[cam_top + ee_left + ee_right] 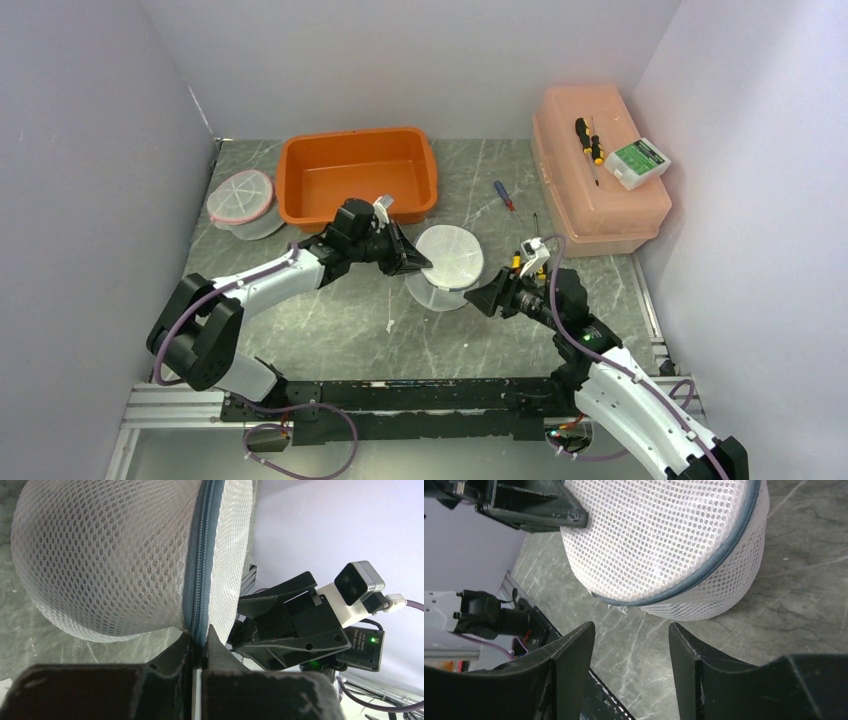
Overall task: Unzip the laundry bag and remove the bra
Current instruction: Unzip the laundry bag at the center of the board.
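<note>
The laundry bag [450, 258] is a round white mesh pouch with a grey-blue zipper [202, 555] around its rim, tilted up off the table. My left gripper [199, 637] is shut on the zipper seam at the bag's left edge, and it also shows from above as the left gripper [415, 262]. My right gripper [631, 630] stands open just short of the bag [659, 545], with only bare table between its fingers; from above the right gripper [487, 298] is at the bag's lower right. The bra is hidden from view.
An orange tub [360, 175] stands behind the left arm, with a second mesh pouch [242, 200] to its left. A pink lidded box [595, 175] at the back right carries screwdrivers and a small white box. A loose screwdriver [504, 195] lies near it.
</note>
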Available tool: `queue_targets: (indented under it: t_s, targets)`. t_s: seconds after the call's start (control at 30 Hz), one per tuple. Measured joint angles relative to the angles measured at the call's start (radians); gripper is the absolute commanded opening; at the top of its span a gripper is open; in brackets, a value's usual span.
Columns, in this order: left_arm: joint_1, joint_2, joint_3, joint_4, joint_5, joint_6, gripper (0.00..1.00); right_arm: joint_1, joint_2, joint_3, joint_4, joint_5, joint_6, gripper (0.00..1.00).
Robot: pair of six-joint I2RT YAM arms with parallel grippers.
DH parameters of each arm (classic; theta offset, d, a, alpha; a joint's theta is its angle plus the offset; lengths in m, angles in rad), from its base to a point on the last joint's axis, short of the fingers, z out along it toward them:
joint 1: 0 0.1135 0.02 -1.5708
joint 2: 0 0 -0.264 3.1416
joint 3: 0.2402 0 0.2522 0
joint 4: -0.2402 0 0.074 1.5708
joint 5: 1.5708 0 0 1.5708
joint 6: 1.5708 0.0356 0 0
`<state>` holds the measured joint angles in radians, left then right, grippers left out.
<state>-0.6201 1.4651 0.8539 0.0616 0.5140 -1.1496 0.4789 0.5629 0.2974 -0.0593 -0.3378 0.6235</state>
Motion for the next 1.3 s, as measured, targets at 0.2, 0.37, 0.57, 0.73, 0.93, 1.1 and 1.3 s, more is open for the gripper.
queue_targets:
  t_s: [0.2,0.37,0.57,0.73,0.93,1.1,1.3]
  targets:
    - [0.018,0.013,0.027,-0.048,0.031,0.036,0.03,0.042,0.032,0.000,0.024,-0.011,-0.033,0.49]
    - [0.021,0.038,0.035,-0.050,0.053,0.035,0.03,0.074,0.084,0.000,0.054,-0.002,-0.051,0.46]
    - [0.021,0.039,0.041,-0.052,0.066,0.034,0.03,0.100,0.125,0.000,0.088,0.039,-0.057,0.41]
    - [0.021,0.039,0.043,-0.052,0.066,0.027,0.03,0.107,0.147,0.000,0.131,0.060,-0.056,0.40]
    - [0.021,0.039,0.043,-0.052,0.066,0.019,0.03,0.120,0.185,0.000,0.164,0.068,-0.055,0.34]
    - [0.021,0.039,0.044,-0.052,0.066,0.010,0.03,0.129,0.196,0.000,0.179,0.068,-0.055,0.22]
    - [0.021,0.039,0.044,-0.052,0.066,0.008,0.03,0.133,0.195,0.000,0.181,0.072,-0.056,0.00]
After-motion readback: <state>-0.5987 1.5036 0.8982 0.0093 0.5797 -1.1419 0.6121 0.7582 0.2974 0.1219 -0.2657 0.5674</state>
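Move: The near right stretch of the laundry bag's zip rim lies about 3 cm to the right hand's left, some 1 cm ahead and 1 cm below; the bag's middle is roughly 5 cm left, 5 cm ahead and 5 cm below that hand. The yellow-handled screwdriver lies about 9 cm to the right hand's right, 7 cm ahead and 10 cm below. From the left hand, already pinching the zip band on the bag's left side, that rim stretch is about 8 cm right, 6 cm back and 2 cm below. The right hand eases about 3 cm to its left and some 1.5 cm down onto the near right rim of the laundry bag, first drawing slightly back and then forward again, its half-open fingers narrowing on the way and snapping shut at the zip band at the end, seemingly pinching its edge. The left hand stays put all the while, keeping its shut-fingered pinch on the zip band at the bag's left side, so the bag is steadied between the two hands. ##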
